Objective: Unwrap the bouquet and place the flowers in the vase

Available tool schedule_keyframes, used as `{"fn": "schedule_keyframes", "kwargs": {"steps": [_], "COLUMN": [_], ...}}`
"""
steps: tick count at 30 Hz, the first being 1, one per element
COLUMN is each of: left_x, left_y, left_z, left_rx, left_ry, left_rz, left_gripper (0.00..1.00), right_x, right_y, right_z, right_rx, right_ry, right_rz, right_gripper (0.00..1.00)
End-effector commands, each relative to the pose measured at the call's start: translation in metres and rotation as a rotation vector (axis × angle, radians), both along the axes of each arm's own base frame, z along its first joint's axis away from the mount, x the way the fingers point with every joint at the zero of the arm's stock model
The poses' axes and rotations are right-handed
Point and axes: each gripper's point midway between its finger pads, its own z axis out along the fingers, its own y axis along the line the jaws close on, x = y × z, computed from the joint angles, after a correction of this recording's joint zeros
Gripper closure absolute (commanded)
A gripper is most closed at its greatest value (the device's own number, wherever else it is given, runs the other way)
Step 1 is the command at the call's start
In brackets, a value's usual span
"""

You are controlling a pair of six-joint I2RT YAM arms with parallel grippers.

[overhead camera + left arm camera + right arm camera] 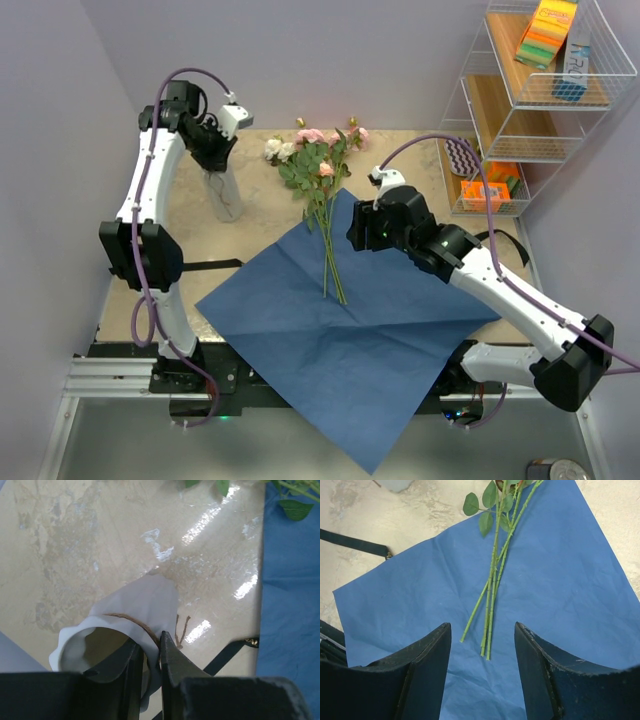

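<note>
The whitish vase (226, 196) stands at the back left of the table. My left gripper (214, 158) is shut on its scalloped rim. In the left wrist view one finger is inside the vase (145, 600) mouth and the other outside, with the left gripper (160, 647) pinching the wall. The flowers (318, 165) lie with their heads on the table, and their stems (331, 262) lie on the flattened blue paper (350, 340). My right gripper (360, 228) hovers open just right of the stems. In the right wrist view the stem (493, 592) ends lie between the right gripper's (482, 626) fingers.
A black ribbon (211, 264) lies on the table left of the paper, seen also as the ribbon (353, 543) in the right wrist view. A white wire rack (530, 110) with sponges and boxes stands at the right edge.
</note>
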Motion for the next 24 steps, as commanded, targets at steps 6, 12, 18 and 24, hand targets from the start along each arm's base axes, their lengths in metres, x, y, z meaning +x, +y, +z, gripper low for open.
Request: {"fn": "schedule_keyframes", "kwargs": {"steps": [6,12,18,24], "left_x": [-0.055,-0.070,-0.072,-0.071], "left_y": [-0.059,-0.070,-0.067,-0.076], "left_z": [0.047,0.037,0.030,0.035], "left_rx": [-0.110,-0.119,0.011,0.068], "left_ry": [-0.073,-0.047,-0.164,-0.263], "left_rz": [-0.127,-0.144,-0.108,-0.106], "left_gripper": [1.00,1.00,1.00,1.00], "right_x": [-0.002,-0.005,-0.009,-0.011], "right_y": [0.002,-0.001,-0.003,-0.001], "right_z": [0.016,0.007,0.004,0.001], "right_rx": [0.064,0.064,0.073,0.086], "right_ry": [-0.049,-0.038,-0.037,-0.029], "right_rz": [0.009,0.003,0.005,0.010], "right_gripper": [0.43,0.43,0.43,0.43]}}
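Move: The left hand already holds the vase by its rim; the vase's middle is about 2 cm ahead, 3 cm left and 10 cm below. The bared flower stems lie about 25 cm to the hand's right and 8 cm back, some 20 cm lower; the blossoms are about 23 cm right and 20 cm ahead. The black ribbon lies about 12 cm back and 9 cm left. From the right hand, the stems are about 9 cm ahead, 5 cm left and 20 cm below. Still pinching the vase's rim, the left hand carries the vase back and to the right, about 10 cm back and 8 cm across, almost level, towards the stems and the edge of the blue paper, turning roughly 10 degrees clockwise. The right hand, half open and empty, eases back and down by a centimetre or so. ##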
